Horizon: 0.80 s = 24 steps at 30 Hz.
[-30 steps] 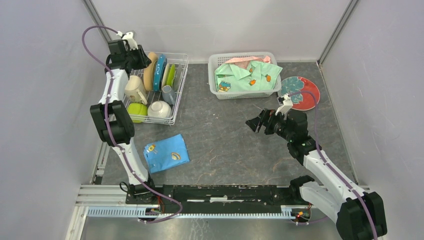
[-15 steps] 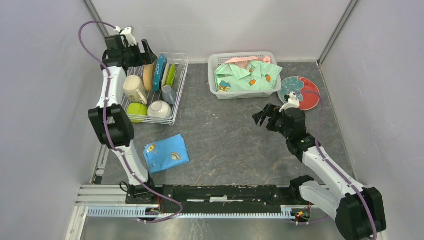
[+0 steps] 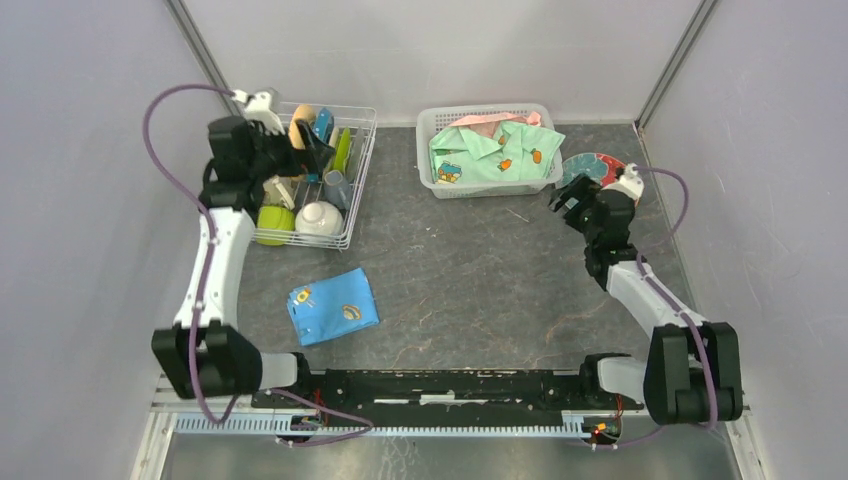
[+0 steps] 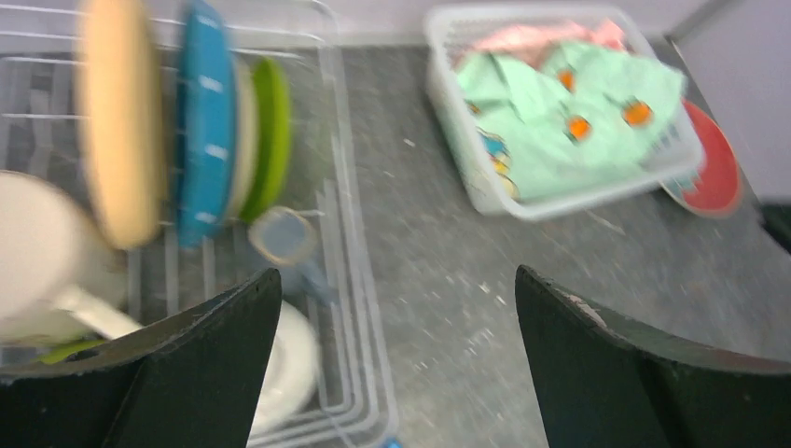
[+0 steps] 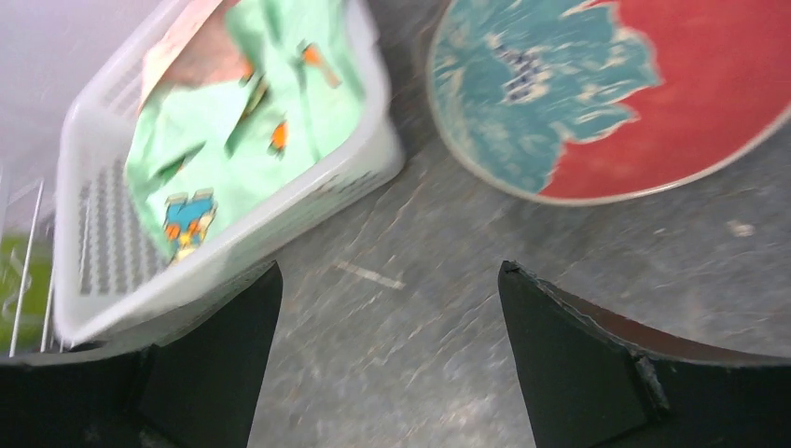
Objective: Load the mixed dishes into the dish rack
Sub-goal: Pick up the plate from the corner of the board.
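The white wire dish rack (image 3: 358, 180) at the back left holds a tan plate (image 4: 117, 121), a blue plate (image 4: 205, 140) and a green plate (image 4: 272, 140) on edge. It also holds a small cup (image 4: 282, 235), a white bowl (image 3: 318, 218) and a beige mug (image 4: 37, 252). My left gripper (image 3: 312, 150) hovers over the rack, open, with nothing between its fingers. A red plate with a teal leaf pattern (image 5: 690, 103) lies flat on the table at the back right. My right gripper (image 5: 390, 280) stands open just short of it, above bare table.
A white latticed basket (image 3: 490, 112) of green clothing sits at the back middle, close to the left of the right gripper. A folded blue cloth (image 3: 333, 305) lies on the table near the left arm. Grey walls close in both sides.
The left gripper opened, leaving the tan plate standing in the rack, and drew back over the rack. The right arm swung right and farther back, toward the red plate.
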Available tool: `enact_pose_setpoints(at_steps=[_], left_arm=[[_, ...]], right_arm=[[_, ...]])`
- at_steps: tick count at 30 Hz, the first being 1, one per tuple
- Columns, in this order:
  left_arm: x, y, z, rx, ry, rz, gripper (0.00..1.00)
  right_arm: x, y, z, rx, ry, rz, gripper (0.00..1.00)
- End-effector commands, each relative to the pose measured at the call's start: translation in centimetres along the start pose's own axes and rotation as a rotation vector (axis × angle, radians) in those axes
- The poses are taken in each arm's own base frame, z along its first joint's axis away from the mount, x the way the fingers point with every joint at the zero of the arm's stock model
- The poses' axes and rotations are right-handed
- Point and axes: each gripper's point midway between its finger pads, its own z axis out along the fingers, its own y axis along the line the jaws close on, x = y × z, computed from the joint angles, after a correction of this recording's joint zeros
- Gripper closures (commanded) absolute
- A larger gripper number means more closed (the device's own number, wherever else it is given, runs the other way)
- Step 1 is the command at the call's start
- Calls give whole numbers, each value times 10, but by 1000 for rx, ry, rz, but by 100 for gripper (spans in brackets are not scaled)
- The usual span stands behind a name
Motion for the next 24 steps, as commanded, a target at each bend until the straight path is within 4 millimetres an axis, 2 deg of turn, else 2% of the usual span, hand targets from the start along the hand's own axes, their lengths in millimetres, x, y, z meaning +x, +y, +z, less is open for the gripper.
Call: enact_pose_setpoints(at_steps=[1, 3, 6, 8, 11, 14, 18, 24], left_arm=[[7, -79, -25, 152, -111, 90, 0], [15, -107, -33, 190, -114, 154, 0], [22, -141, -47, 262, -106, 201, 0], [27, -153, -55, 279, -109, 203, 0], [37, -160, -65, 295, -127, 231, 0], [41, -151, -69, 240, -203, 228, 0], [36, -105, -70, -30, -305, 57, 0], [45, -86, -71, -123, -272, 122, 0]], right_arm=[[-41, -32, 15, 67, -134, 76, 9], [-45, -52, 20, 117, -149, 109, 13], [-44, -73, 25, 125, -178, 181, 25], [-40, -88, 28, 132, -184, 232, 32], [-36, -106, 34, 147, -177, 275, 35], [-26, -122, 42, 166, -144, 310, 37], [-16, -137, 50, 164, -116, 368, 38], [-6, -158, 66, 197, -93, 415, 35]])
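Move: Ahead and to the right of the empty right hand, the red-and-teal plate has its middle about 11 cm farther out, some 9 cm to the right and roughly 14 cm below. The basket of cloths is the neighbour on its other side, about 17 cm ahead and 18 cm to the left of that hand, some 10 cm down. From the left hand, the plate lies about 64 cm to the right, 7 cm ahead and 29 cm below. Sweeping about 13 cm to the right across the plate's near side, then sinking some 10 cm, the right hand comes down by the plate's near right rim. Its wrist turns clockwise and its left side rises; the fingers narrow to about two-thirds open. The left hand, still open, draws back from the rack, swinging right and then partly left again while its fingers tip up slightly. ##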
